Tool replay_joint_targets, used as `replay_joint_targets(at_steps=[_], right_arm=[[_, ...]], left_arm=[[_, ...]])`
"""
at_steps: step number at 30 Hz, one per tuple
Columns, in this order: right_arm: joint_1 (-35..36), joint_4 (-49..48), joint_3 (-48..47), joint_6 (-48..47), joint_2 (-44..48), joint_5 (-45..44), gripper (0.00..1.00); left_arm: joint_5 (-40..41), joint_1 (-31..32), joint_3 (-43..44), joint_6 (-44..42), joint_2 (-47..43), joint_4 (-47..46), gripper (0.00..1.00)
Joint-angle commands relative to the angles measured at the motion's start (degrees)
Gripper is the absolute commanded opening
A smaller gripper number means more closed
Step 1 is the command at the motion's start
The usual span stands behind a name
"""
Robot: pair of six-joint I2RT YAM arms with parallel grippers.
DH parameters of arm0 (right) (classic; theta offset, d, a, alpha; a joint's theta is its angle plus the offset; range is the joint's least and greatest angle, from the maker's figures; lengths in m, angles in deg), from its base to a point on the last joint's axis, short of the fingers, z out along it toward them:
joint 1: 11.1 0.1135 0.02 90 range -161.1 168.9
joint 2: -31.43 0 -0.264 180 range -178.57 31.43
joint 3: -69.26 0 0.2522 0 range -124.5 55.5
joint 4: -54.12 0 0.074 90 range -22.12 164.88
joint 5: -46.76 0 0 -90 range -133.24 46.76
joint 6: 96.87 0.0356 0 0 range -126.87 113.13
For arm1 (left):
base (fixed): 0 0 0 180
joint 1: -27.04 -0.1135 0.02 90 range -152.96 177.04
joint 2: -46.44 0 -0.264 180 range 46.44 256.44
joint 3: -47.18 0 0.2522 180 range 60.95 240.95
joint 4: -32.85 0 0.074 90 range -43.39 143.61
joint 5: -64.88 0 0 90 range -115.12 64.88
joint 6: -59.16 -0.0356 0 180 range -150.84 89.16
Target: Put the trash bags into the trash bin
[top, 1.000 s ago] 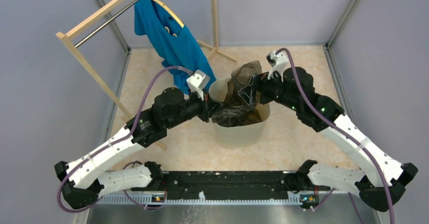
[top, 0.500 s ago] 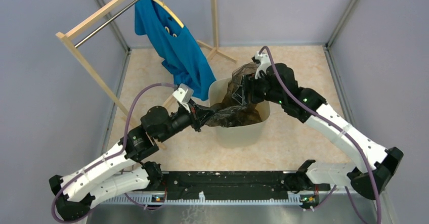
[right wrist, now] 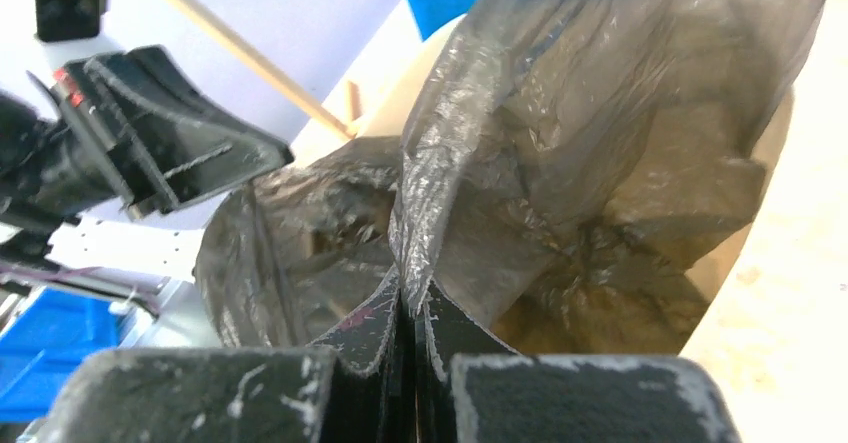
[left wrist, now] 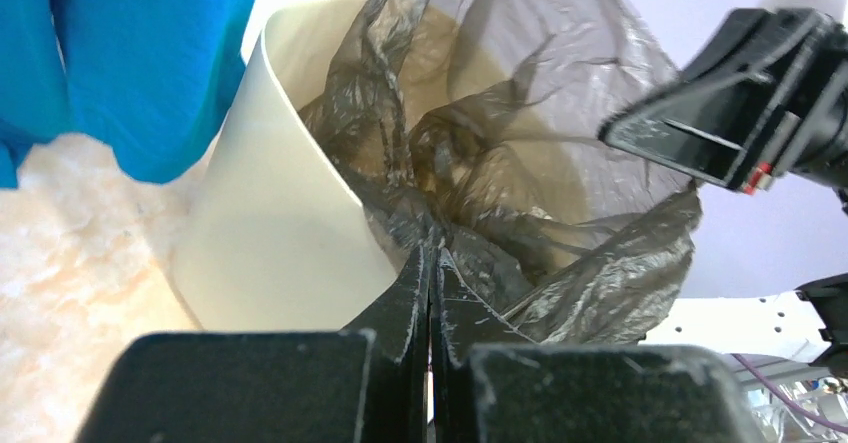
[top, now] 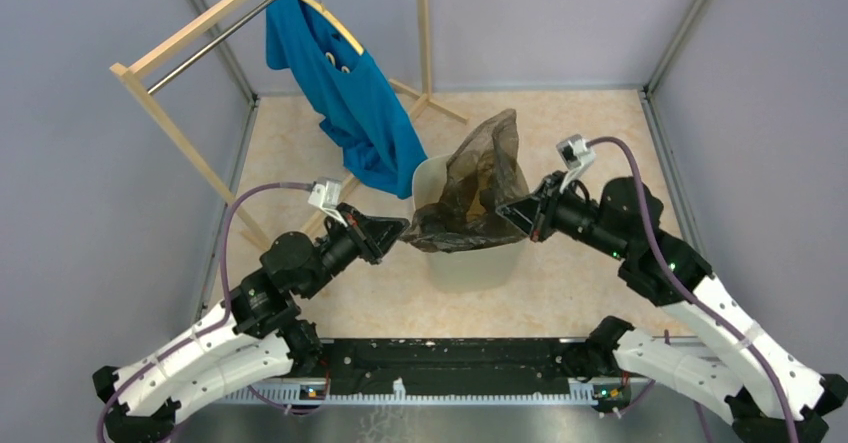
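The dark see-through trash bag [top: 475, 188] is stretched over the cream-beige trash bin [top: 470, 263], its lower part inside the bin and one corner standing up behind. My left gripper [top: 400, 231] is shut on the bag's left edge, just outside the bin's left rim. My right gripper [top: 512, 211] is shut on the bag's right edge above the right rim. The left wrist view shows the bag [left wrist: 500, 163] pinched at my closed fingertips [left wrist: 430, 253] and the bin wall [left wrist: 270, 233]. The right wrist view shows the bag [right wrist: 560, 143] pinched the same way [right wrist: 410, 288].
A wooden clothes rack [top: 180, 63] stands at the back left with a blue shirt [top: 350, 93] hanging close to the bin's back-left rim. Grey walls enclose the beige floor [top: 590, 133] on three sides.
Both grippers have pulled back outward from over the bin, left to the left and right to the right. The bag is now stretched wider between them, with a corner standing up.
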State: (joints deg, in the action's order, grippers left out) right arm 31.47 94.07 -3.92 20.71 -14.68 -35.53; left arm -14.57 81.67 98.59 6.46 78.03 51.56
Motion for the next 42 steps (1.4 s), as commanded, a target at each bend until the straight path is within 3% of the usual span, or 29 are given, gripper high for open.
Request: replay_joint_targets(at_steps=[1, 4, 8, 12, 15, 20, 26, 34, 42], right_arm=[[0.04, -10.95, 9.12, 3.49, 5.71, 6.69, 0.0], [0.0, -14.34, 12.99, 2.38, 8.64, 7.14, 0.0], [-0.01, -16.75, 15.04, -0.72, 10.21, 7.97, 0.0], [0.05, -18.18, 15.43, -3.65, 10.82, 12.07, 0.0], [0.03, -17.52, 15.02, -5.96, 11.69, 14.07, 0.0], [0.06, -18.15, 14.86, -9.02, 14.55, 14.33, 0.0], [0.06, -19.3, 11.65, -9.36, 16.29, 11.29, 0.0], [0.02, -19.14, 9.0, -8.44, 20.36, 14.61, 0.0], [0.03, -25.11, 15.95, -0.6, 21.5, 23.84, 0.0]], left_arm=[[1.19, -0.05, 6.11, 4.7, -0.13, 6.53, 0.04], [1.12, -0.05, 12.87, 0.71, 2.03, 11.47, 0.15], [2.55, -0.05, 24.41, -7.41, 10.12, 19.46, 0.54], [5.93, -0.05, 37.97, -13.71, 21.72, 28.12, 0.8], [7.45, -0.05, 42.56, -17.63, 26.51, 28.43, 0.98], [1.82, -0.05, 47.66, -25.05, 35.05, 27.53, 0.99], [4.01, -0.05, 53.02, -25.42, 42.51, 30.32, 0.99], [3.15, -0.07, 48.15, -21.36, 34.13, 24.3, 0.99], [-1.46, -0.05, 43.75, -16.86, 29.65, 24.32, 0.99]])
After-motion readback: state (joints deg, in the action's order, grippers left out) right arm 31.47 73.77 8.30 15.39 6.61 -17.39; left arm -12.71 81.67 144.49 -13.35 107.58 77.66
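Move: The trash bag's mouth, bunched in the bin, lies roughly 8 cm ahead and 15 cm right of the left hand, slightly below it. The bin's opening shares that place, 4 cm below the hand; the blue shirt's hem is 14 cm ahead, 3 cm left, 10 cm lower. For the right hand, already pinching the bag, the bin's near rim is about 6 cm back, 6 cm left and 6 cm below. Up about 11 cm goes the left hand, opening wide and letting go of the bag's left edge, then forward, right and down towards the bag's mouth with a roll of some 35 degrees, before backing up and away, fingers still open. The right hand keeps its pinch, dips, then pulls the bag back about 9 cm and up, past the near rim. ##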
